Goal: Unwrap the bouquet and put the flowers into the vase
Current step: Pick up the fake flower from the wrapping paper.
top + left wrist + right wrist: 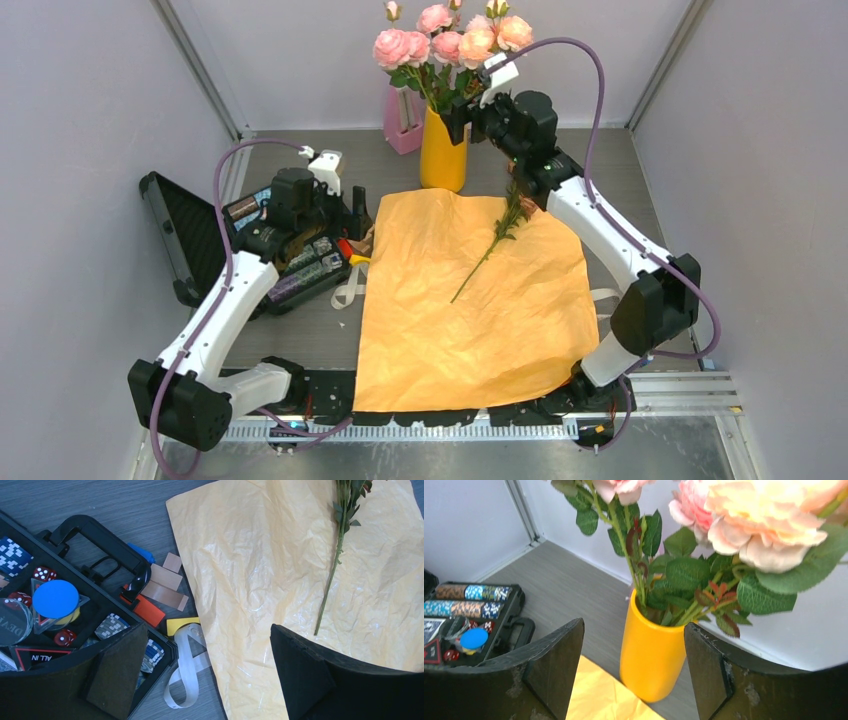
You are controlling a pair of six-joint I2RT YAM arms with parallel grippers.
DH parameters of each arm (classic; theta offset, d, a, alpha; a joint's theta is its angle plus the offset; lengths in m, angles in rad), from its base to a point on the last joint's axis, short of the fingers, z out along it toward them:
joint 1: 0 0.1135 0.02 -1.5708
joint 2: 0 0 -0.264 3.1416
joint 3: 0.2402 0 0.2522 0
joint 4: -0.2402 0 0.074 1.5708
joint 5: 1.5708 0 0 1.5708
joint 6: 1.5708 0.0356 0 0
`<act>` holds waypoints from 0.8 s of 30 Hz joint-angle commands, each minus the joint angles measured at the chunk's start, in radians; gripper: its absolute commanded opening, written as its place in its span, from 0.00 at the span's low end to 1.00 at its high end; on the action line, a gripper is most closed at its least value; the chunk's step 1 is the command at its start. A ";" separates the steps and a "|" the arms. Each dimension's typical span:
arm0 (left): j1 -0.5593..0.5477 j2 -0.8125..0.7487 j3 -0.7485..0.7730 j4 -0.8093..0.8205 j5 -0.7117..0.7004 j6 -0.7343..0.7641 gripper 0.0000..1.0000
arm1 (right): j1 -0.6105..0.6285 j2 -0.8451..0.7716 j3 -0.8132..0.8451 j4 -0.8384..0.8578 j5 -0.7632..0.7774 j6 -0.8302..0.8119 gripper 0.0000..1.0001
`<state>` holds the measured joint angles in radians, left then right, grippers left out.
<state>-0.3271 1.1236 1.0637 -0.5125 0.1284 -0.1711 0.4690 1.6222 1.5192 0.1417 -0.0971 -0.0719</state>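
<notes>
The yellow-orange vase [443,150] stands at the back of the table with several pink flowers [445,45] upright in it. The bouquet's crinkled orange paper [470,290] lies spread flat, and one long-stemmed flower rests on it. My right gripper [464,112] hovers open beside the vase's rim; in the right wrist view its jaws [634,630] frame the vase [651,655] below the flowers [749,525] without touching either. My left gripper [357,222] is open over the paper's left edge [300,580], holding nothing, with the flower [335,555] farther off.
An open black case of poker chips and dice [60,610] lies left of the paper. Loose coloured cards [150,611] and a beige ribbon [187,665] lie beside it. A pink metronome [402,120] stands behind the vase against the back wall.
</notes>
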 commanded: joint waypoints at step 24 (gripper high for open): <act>-0.004 -0.048 -0.014 0.056 -0.047 0.016 0.95 | -0.099 -0.405 -0.255 -0.656 0.337 0.463 0.75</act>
<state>-0.3275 1.1004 1.0542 -0.5087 0.1024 -0.1711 0.4183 1.2327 1.3132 -0.4480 0.1562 0.2302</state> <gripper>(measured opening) 0.954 0.760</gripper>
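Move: From the right hand, the last flower on the paper has its middle roughly 5 cm back, 9 cm to the right and 36 cm below. The vase stands some 9 cm ahead and 3 cm to the left, its middle about 24 cm lower. The wrapping paper is centred about 20 cm back and 4 cm right, down on the table. For the left hand, that flower lies around 11 cm ahead, 29 cm right and 22 cm down. Back from the filled vase first, then swinging right and down, the right hand travels about 11 cm back, as much to its right, and 6 cm lower, sinking mostly late on, towards the remaining flower. The wrist tips the fingers down by some 25 degrees and turns about 20 degrees clockwise, the fingers staying open and empty. ##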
